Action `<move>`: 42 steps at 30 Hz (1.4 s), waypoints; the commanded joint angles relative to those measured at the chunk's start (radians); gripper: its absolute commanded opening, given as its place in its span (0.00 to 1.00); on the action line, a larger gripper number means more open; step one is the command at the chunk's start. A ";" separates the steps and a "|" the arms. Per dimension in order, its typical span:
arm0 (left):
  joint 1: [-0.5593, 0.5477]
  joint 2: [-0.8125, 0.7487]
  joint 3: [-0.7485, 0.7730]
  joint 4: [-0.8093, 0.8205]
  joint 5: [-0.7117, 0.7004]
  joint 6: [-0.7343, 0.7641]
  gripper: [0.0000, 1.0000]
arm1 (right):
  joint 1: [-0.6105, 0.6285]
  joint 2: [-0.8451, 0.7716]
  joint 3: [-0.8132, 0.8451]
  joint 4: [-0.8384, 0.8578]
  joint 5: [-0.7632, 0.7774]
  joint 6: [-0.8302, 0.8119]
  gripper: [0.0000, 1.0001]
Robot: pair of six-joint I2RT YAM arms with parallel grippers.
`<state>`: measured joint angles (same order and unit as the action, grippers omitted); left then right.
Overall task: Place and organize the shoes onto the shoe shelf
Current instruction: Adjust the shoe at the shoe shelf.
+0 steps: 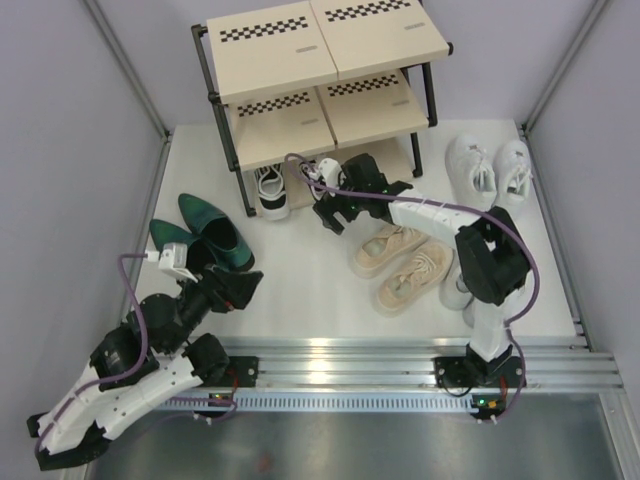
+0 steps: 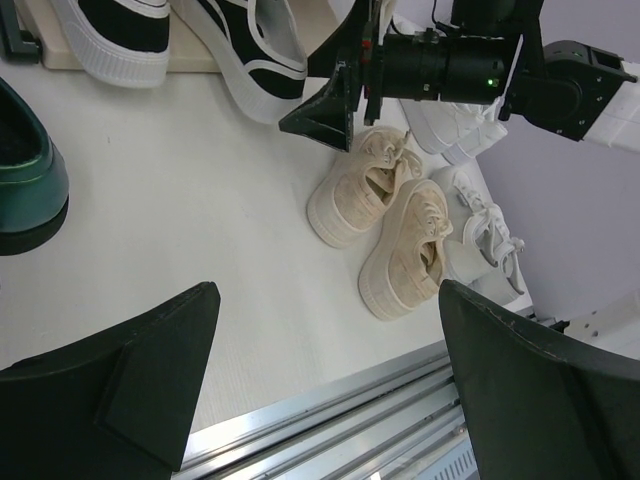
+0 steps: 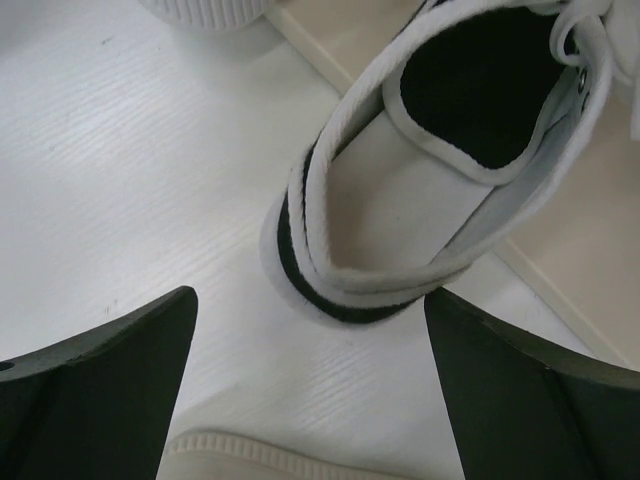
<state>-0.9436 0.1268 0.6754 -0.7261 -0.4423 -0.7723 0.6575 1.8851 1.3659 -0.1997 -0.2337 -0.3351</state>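
The shoe shelf (image 1: 300, 50) stands at the back. One black-and-white sneaker (image 1: 272, 190) rests on its lowest board. The other one (image 3: 400, 200) lies toe-in on that board (image 3: 560, 230), its heel hanging off the edge. My right gripper (image 3: 310, 390) is open just behind that heel, apart from it; the top view shows it there too (image 1: 335, 215). My left gripper (image 2: 330, 390) hovers open and empty over the floor at the front left (image 1: 235, 285). Beside it lie the dark green heeled shoes (image 1: 210, 232). Beige sneakers (image 1: 400, 262) sit mid-floor.
A pair of white sneakers (image 1: 487, 168) stands at the back right. Another white sneaker (image 1: 455, 290) shows partly behind the right arm. A metal rail (image 1: 400, 365) runs along the near edge. Grey walls close both sides.
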 commanded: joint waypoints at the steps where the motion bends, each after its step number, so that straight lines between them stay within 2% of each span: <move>1: -0.001 -0.006 -0.005 0.017 -0.007 -0.004 0.96 | -0.007 0.065 0.084 0.063 -0.007 0.048 0.95; 11: -0.001 -0.009 0.007 0.016 -0.021 0.002 0.96 | -0.007 0.146 0.151 0.082 0.059 0.057 0.81; 14: -0.001 -0.009 0.009 0.016 -0.026 0.004 0.96 | -0.007 0.146 0.156 0.101 0.077 0.056 0.74; 19: -0.001 -0.007 0.016 0.016 -0.024 0.007 0.96 | -0.007 0.121 0.151 0.118 0.082 0.057 0.55; 20: -0.001 -0.007 0.016 0.016 -0.022 0.007 0.96 | -0.007 0.106 0.148 0.121 0.080 0.057 0.49; 22: -0.001 -0.009 0.019 0.016 -0.022 0.007 0.96 | -0.009 0.092 0.141 0.129 0.082 0.056 0.44; 25: -0.001 -0.009 0.019 0.016 -0.022 0.007 0.96 | -0.007 0.063 0.131 0.144 0.070 0.050 0.29; 26: -0.001 -0.007 0.019 0.016 -0.022 0.007 0.96 | -0.007 0.054 0.131 0.148 0.068 0.047 0.16; 29: -0.001 -0.009 0.019 0.016 -0.022 0.005 0.96 | -0.009 0.042 0.140 0.154 0.056 0.044 0.00; 42: -0.001 -0.010 0.024 0.016 -0.026 0.008 0.96 | 0.014 0.060 0.242 0.155 0.023 0.024 0.00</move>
<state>-0.9436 0.1265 0.6731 -0.7261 -0.4583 -0.7753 0.6590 1.9873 1.5005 -0.1574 -0.1883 -0.2806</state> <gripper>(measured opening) 0.963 0.052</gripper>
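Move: Just ahead of my right hand is the heel of the nearer black-and-white shoe on the bottom shelf, some 4 cm forward, 2 cm left and 2 cm lower. The other black-and-white shoe's middle is about 10 cm ahead and 15 cm left; the nearest beige shoe lies around 6 cm back and 14 cm right, about 7 cm down. From my left hand, that heel is roughly 24 cm ahead, 19 cm right and 17 cm below. I slide my open right hand about 3 cm forward, slightly left and 2 cm down onto the back of the nearer shoe. There I shut my fingers on its heel collar and pinch it, then rise some 3 cm from the low point with the collar still held, easing a little further forward and left at the end. ##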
